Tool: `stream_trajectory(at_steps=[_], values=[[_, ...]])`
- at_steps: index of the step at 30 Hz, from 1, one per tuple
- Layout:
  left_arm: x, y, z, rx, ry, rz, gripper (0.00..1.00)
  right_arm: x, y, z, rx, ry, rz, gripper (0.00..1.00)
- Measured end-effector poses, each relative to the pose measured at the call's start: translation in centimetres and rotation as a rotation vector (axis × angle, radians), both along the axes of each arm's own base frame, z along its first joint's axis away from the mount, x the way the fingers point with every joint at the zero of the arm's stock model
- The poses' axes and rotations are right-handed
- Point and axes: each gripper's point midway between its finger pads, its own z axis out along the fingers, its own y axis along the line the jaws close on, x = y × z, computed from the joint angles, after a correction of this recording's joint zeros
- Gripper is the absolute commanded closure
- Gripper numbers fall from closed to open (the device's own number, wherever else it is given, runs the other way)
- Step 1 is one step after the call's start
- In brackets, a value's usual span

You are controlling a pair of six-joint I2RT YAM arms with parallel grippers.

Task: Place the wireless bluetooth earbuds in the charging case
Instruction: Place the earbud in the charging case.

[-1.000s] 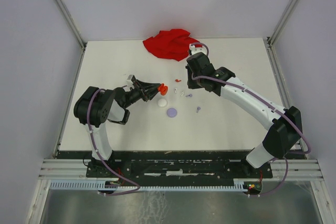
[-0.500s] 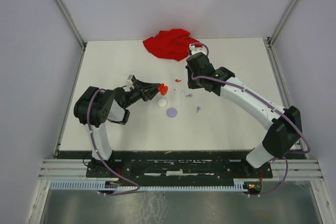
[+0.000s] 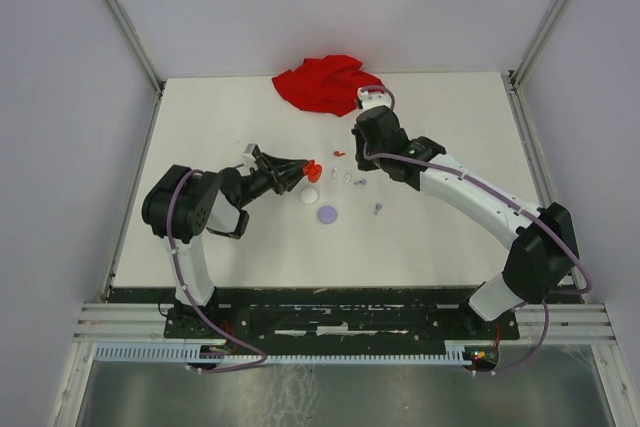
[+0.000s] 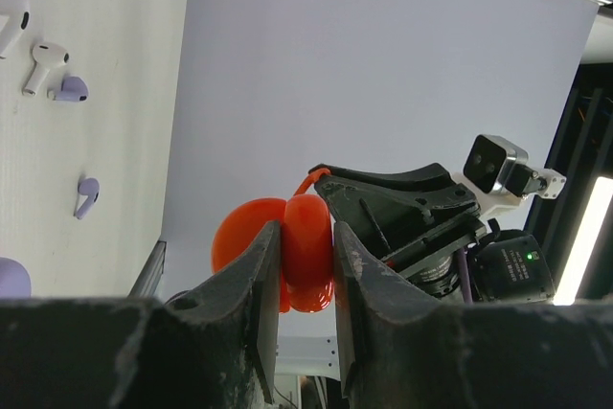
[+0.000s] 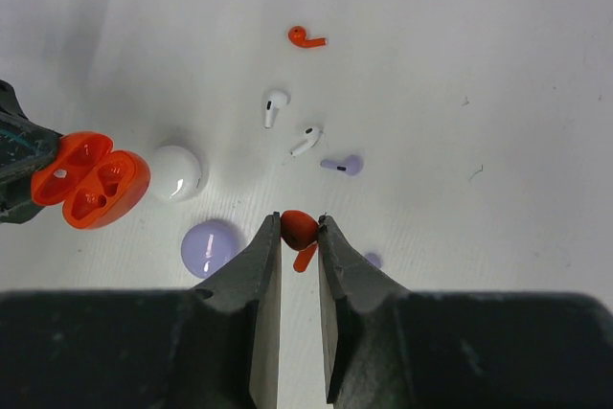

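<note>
My left gripper [image 4: 305,229] is shut on the red charging case [image 4: 306,251], held off the table with its lid open [image 5: 91,179]. My right gripper [image 5: 300,222] is shut on a red earbud [image 5: 299,229], its stem hanging between the fingers above the table. Loose on the table lie another red earbud [image 5: 306,38], two white earbuds [image 5: 275,107] [image 5: 306,140] and a lavender earbud [image 5: 343,166]. A second lavender earbud [image 5: 373,260] peeks from behind my right finger. In the top view the red case [image 3: 312,169] hangs just left of the loose earbuds.
A white round case [image 5: 174,172] and a lavender round case [image 5: 211,245] rest shut on the table just beside the held red case. A crumpled red cloth [image 3: 325,82] lies at the table's far edge. White walls enclose the table.
The right wrist has shifted slightly left and nearer, still holding the red earbud. The left arm and the red case have not moved.
</note>
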Motion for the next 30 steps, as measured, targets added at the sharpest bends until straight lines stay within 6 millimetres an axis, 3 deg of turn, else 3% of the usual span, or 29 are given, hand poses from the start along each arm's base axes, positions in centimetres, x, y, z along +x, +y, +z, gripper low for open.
stream_trajectory(at_steps=[4,14,22,30], values=[[-0.3,-0.8,0.2,-0.003,-0.005,-0.012,0.97,0.3,0.7,-1.2,-0.007,-0.064,0.055,1.0],[-0.1,-2.1,1.2,-0.014,-0.041,-0.035,0.97,0.1,4.9,-2.5,0.036,-0.302,0.274,1.0],[0.0,-2.2,0.2,-0.007,-0.017,-0.037,0.97,-0.5,6.4,-1.1,0.105,-0.513,0.386,1.0],[-0.1,-2.3,0.0,-0.005,-0.012,-0.044,0.97,-1.0,7.9,1.6,0.161,-0.669,0.463,1.0]])
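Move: The open red case, held in the left fingers, lies about 11 cm to the right hand's left, roughly level with it fore and aft and some 3 cm lower. On the table some 15 cm below the right hand, the white case sits about 12 cm left and 1 cm ahead, the purple case 7 cm left and 4 cm back, and a white earbud 5 cm left and 7 cm ahead. From the left hand, the red earbud is about 12 cm right, 1 cm ahead and 3 cm up. The red earbud, still pinched in the right fingers, is carried about 8 cm left towards the open red case, dipping over 2 cm and then climbing some 4 cm, while the right wrist tips its fingers up nearly 40 degrees and swings them counter-clockwise. The left hand keeps hold of the case and brings it some 2 cm right to meet it, rising about 1 cm and sinking back. ##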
